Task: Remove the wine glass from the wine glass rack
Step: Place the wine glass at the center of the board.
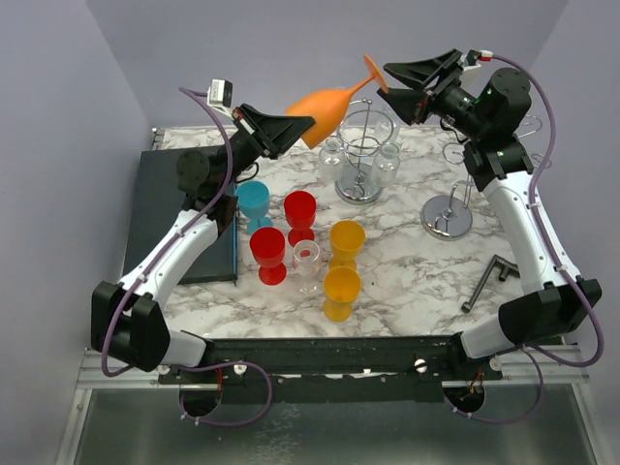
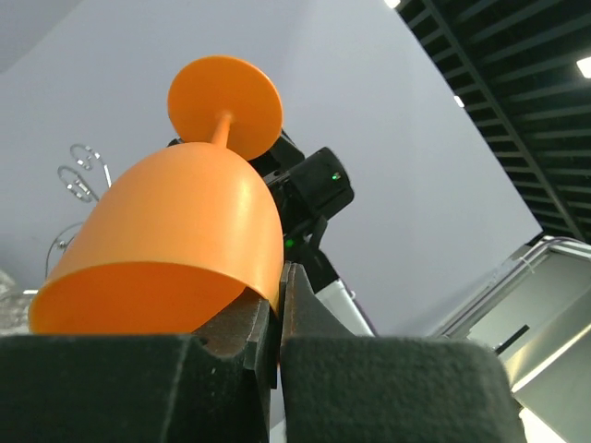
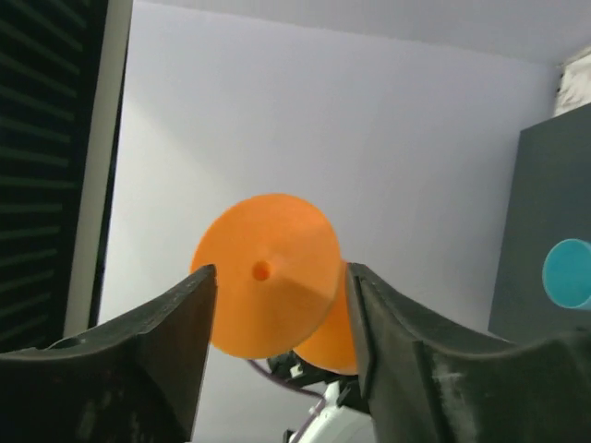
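An orange wine glass hangs tilted in the air above the back of the table, its foot pointing up and right. My left gripper is shut on the rim of its bowl, the wall pinched between the fingers. My right gripper is open, and its jaws stand either side of the round foot. The chrome wire wine glass rack stands just below on the marble table, with clear glasses hanging from it.
Blue, red and yellow cups and a small clear glass stand mid-table. A second chrome stand with a round base is at the right, near a dark metal handle. A dark board lies at the left.
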You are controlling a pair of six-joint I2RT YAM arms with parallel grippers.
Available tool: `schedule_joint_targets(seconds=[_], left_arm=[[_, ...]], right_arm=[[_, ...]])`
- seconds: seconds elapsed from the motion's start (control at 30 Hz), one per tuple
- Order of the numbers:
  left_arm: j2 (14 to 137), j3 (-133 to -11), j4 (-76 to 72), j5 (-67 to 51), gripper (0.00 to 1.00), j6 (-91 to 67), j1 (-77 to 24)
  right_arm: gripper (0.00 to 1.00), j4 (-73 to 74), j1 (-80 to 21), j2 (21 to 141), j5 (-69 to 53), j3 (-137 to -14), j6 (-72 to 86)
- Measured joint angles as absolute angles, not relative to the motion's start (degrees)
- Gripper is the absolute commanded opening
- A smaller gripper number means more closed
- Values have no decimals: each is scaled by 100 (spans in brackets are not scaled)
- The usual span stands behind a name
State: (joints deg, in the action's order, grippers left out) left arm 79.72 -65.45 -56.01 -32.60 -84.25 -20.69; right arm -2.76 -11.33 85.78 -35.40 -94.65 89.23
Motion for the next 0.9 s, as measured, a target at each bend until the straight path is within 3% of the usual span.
schedule_joint_targets(seconds=[0.37,0.67,0.9], left_arm=[[6877,-7105,-2401,-3350,0,-6882,-2069],[6755,-8110,471,-3422,0,-5559,-2305],[7203,-9312,2650,-2436,0,-4329,-3911]], right_arm=[[100,1492,-1135,7950,-2237,-9898,6733],[100,2539,-1135,7647,-1245,-10805,5247],[100,3111,-1135,7520,-572,-11465,4377]])
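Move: The left hand holds the orange wine glass by its rim; the bare middle of the board lies about 13 cm to its right, 5 cm back and 40 cm below. From the left hand, the rear yellow glass is 7 cm right and 7 cm back, the rear red one 3 cm left and 1 cm ahead, the silver rack 11 cm right and 15 cm ahead. From the right hand, that bare middle is 13 cm back, 1 cm left, 41 cm down. Still pinching the orange glass at the bowl's rim, the left hand rolls some 40 degrees so the foot dips from up-right to nearly level, and carries it back about 9 cm, then also right and down, towards the board's middle. The right hand, already half open at the foot, opens fully and withdraws right, up and back, some 13 cm in all, turning clockwise. ##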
